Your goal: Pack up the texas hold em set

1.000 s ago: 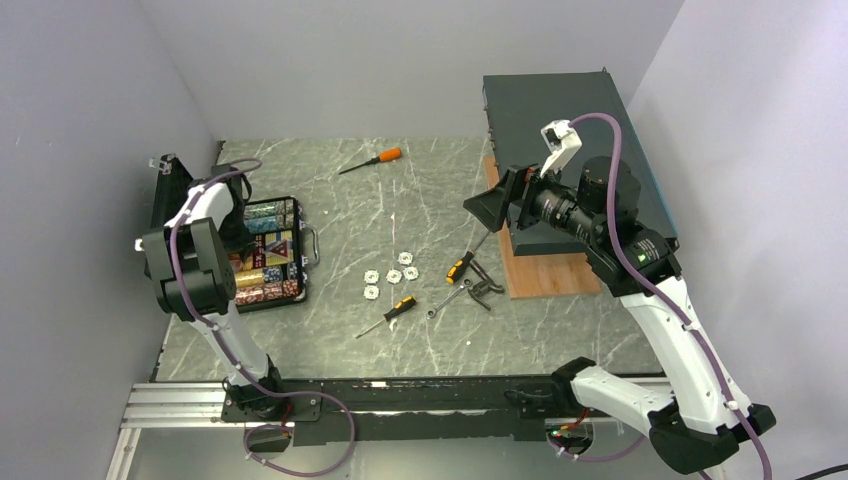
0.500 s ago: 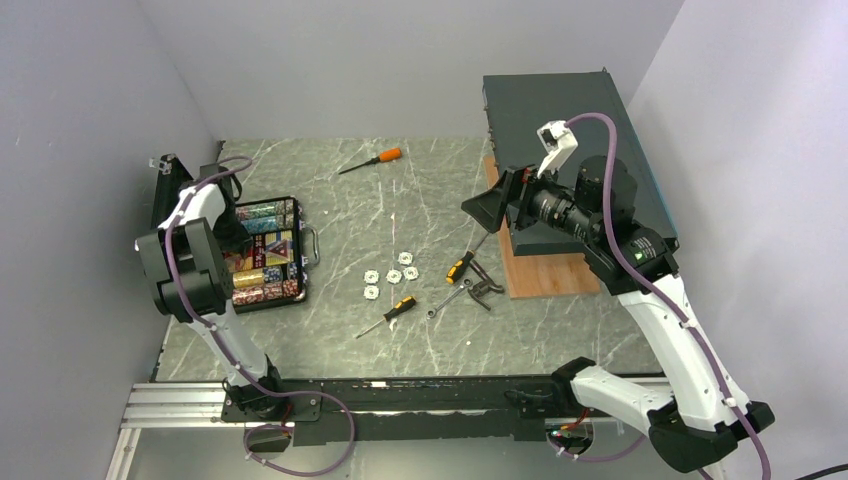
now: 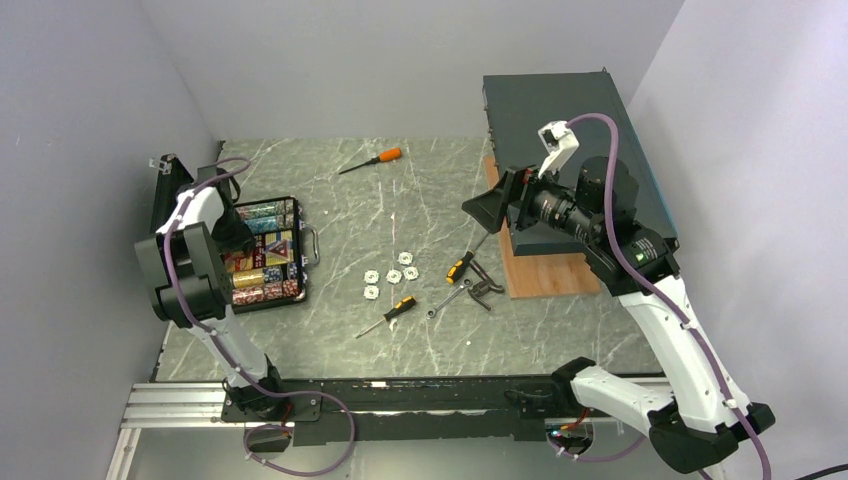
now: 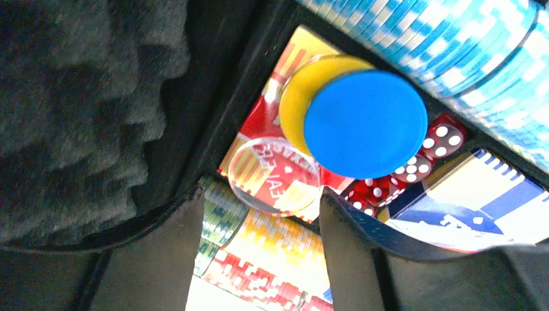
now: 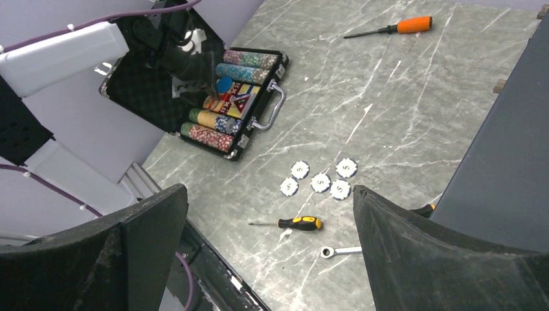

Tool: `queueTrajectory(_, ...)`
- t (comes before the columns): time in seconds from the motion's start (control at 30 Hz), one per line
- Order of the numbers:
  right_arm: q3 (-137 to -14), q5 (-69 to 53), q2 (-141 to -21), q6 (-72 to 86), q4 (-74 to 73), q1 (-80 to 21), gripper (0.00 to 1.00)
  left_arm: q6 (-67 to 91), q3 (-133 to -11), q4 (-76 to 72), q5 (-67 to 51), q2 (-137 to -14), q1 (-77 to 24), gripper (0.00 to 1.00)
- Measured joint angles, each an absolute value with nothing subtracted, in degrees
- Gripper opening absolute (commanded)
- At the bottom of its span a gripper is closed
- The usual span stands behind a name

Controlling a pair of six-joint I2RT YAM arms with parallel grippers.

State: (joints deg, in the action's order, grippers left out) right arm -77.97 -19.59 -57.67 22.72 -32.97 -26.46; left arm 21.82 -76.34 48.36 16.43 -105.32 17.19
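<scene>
The small black case (image 3: pixel 305 262) lies open at the left, its foam lid (image 4: pixel 78 97) standing up at its left. Rows of multicoloured chips (image 3: pixel 262 292) fill it. My left gripper (image 4: pixel 259 197) hangs low inside the case, open, with nothing between its fingers. Just beyond its tips lies a clear disc (image 4: pixel 272 175); a blue disc (image 4: pixel 366 123) rests on a yellow one (image 4: pixel 301 84) beside red dice (image 4: pixel 414 168). Several loose white chips (image 3: pixel 392 275) lie mid-table. My right gripper (image 3: pixel 490 205) hovers wide open, high at the right.
An orange screwdriver (image 3: pixel 372 159) lies at the back. Two yellow-black screwdrivers (image 3: pixel 390 315) (image 3: pixel 462 265) and a wrench (image 3: pixel 450 298) lie near the loose chips. A wooden board (image 3: pixel 545 272) and a large dark rack box (image 3: pixel 560 130) stand at the right.
My left gripper has stayed almost in place over the case. The right arm has barely moved.
</scene>
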Motion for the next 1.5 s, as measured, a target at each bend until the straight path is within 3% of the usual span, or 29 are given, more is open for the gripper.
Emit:
queueTrajectory(0.37, -77.9, -19.1, -56.8, 22.3, -33.6, -26.5, 1.00, 21.9, -72.2, 47.2, 15.3, -94.4, 17.2, 0.83)
queueTrajectory(0.53, -77.8, -16.4, -56.5, 21.0, -36.6, -26.5, 1.00, 18.6, -64.4, 39.9, 4.9, -81.4, 15.1, 0.93)
queueTrajectory(0.77, -75.0, -11.2, -53.7, 19.6, -40.6, -26.5, 1.00, 15.0, -58.2, 28.4, -9.7, -67.9, 3.8, 0.98)
queueTrajectory(0.97, -75.5, -4.4, -53.9, 19.8, -43.3, -28.2, 1.00, 13.8, -51.8, 20.6, -15.4, -57.7, -1.7, 0.99)
queueTrajectory(1.03, -76.9, 1.3, -55.5, 20.2, -44.2, -32.1, 1.00, 13.8, -50.6, 18.7, -15.8, -54.3, -1.8, 0.99)
queueTrajectory(1.3, -83.5, 27.3, -70.0, 22.8, -45.6, -64.1, 0.97, 19.6, -53.0, 16.4, -9.5, -49.5, -1.9, 1.00)
queueTrajectory(1.5, -80.8, 32.7, -81.7, 25.6, -40.5, -70.0, 0.93, 21.6, -66.4, 20.2, 1.6, -58.2, -1.9, 0.99)
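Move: The white chips lie about 22 cm to the right hand's left, some 6 cm farther out and 38 cm below. From that hand, the yellow-handled screwdriver is about 22 cm left and 6 cm back, and the wrench 7 cm left and level. The left hand sits in the case, the clear disc between its fingertips and the blue disc 4 cm ahead and 2 cm right; the chips are some 39 cm to its right and 5 cm back. Up out of the case goes the left hand, about 29 cm, fingers opening wide off the discs; it swings some 20 cm right, then drifts back left, fingers tilting up about 65 degrees. The right hand first eases down and right 4 cm, then swings left and sinks towards the white chips, netting 12 cm left and 14 cm down, rolling left side down about 30 degrees, fingers open. ##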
